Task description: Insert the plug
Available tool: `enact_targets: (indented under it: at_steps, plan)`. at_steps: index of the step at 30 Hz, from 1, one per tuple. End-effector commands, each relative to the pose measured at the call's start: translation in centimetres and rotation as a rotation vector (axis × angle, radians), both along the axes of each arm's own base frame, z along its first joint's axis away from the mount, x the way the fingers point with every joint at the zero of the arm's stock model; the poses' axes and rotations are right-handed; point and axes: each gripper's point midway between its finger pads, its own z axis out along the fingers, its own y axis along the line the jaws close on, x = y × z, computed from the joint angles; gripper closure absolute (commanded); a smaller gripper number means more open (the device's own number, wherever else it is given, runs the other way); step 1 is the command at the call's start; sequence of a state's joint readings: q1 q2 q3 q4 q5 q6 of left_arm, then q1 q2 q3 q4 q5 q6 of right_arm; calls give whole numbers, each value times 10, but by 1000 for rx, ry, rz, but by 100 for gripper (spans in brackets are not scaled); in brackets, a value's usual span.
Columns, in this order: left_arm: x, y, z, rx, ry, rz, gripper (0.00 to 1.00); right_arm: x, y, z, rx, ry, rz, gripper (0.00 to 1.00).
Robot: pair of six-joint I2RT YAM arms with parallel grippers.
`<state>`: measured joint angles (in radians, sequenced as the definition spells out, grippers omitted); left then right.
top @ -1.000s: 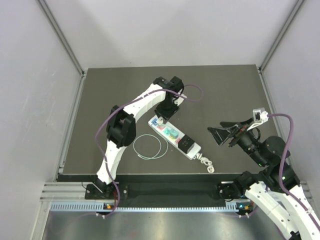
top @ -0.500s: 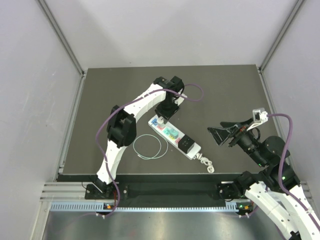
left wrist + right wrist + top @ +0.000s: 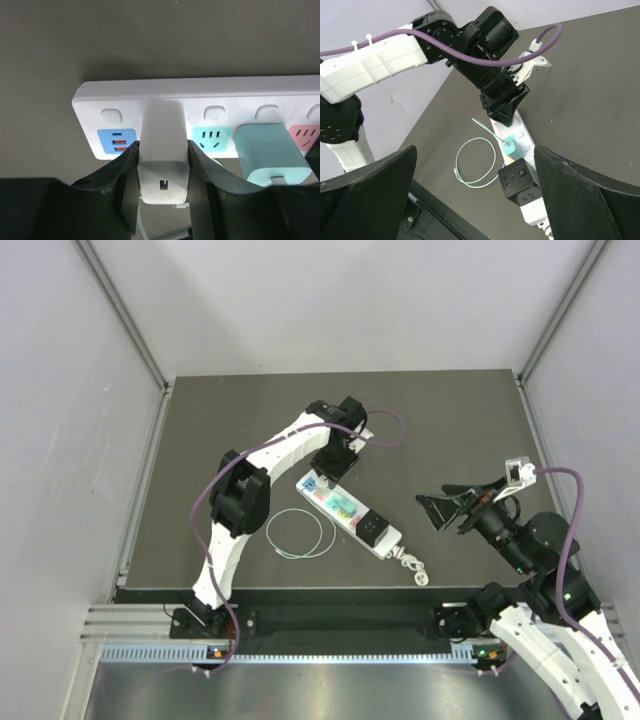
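Note:
In the left wrist view, my left gripper (image 3: 163, 156) is shut on a white plug (image 3: 162, 127), one black finger on each side of it. The plug's far end meets the face of the white power strip (image 3: 210, 90), between a blue USB panel (image 3: 116, 141) and a teal socket (image 3: 212, 137). From above, the left gripper (image 3: 326, 476) stands over the far left end of the strip (image 3: 388, 544). My right gripper (image 3: 441, 508) hangs open to the right of the strip, holding nothing.
A teal charger (image 3: 270, 152) sits in the strip beside the plug, and its thin teal cable (image 3: 298, 535) loops on the dark mat. A black cube adapter (image 3: 373, 529) occupies the strip's near end, with the strip's white cord (image 3: 412, 567) beyond it.
The left gripper with the plug has shifted very slightly at the strip's far end. The right arm has stayed still.

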<state>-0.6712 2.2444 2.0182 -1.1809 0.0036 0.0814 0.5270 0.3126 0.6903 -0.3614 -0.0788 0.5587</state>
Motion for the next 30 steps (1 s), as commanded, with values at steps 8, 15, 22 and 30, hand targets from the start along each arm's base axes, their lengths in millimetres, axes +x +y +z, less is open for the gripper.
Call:
enact_targets:
  at_steps: [8, 15, 22, 30]
  plan:
    - [-23, 22, -45, 34, 92, 67, 100, -8, -9, 31, 32, -81, -19, 0]
    - [0, 0, -3, -64, 4, 58, 65, -11, -12, 32, 34, -81, -27, 0]
    - [35, -29, 70, -216, -170, 47, 13, -12, -18, 26, 33, -55, -55, 0]
    - [53, -38, 162, -395, -394, 152, 2, -6, -36, 17, 7, 31, -164, 0]
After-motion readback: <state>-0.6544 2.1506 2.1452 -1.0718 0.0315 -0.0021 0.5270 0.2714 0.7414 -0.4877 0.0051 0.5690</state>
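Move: The white plug is already in the left fingers, upright on the power strip near its far-left end, its middle about 1 cm below the hand point. The blue USB panel lies some 3 cm to the left and 1 cm farther out; the teal plug is about 6 cm back and 4 cm to the right, the black cube roughly 11 cm back and 10 cm to the right. From the right hand, the white plug is about 16 cm ahead, 20 cm left and 25 cm down. The white plug is first held in place on the strip by the left fingers, the hand tipping only about 5 degrees; then they open wide and let go. The left hand pulls away upward, about 8 cm, and on forward and to the right over the bare table, the fingertips swinging out the same way. The open right hand drifts some 2 cm right, touching nothing. ##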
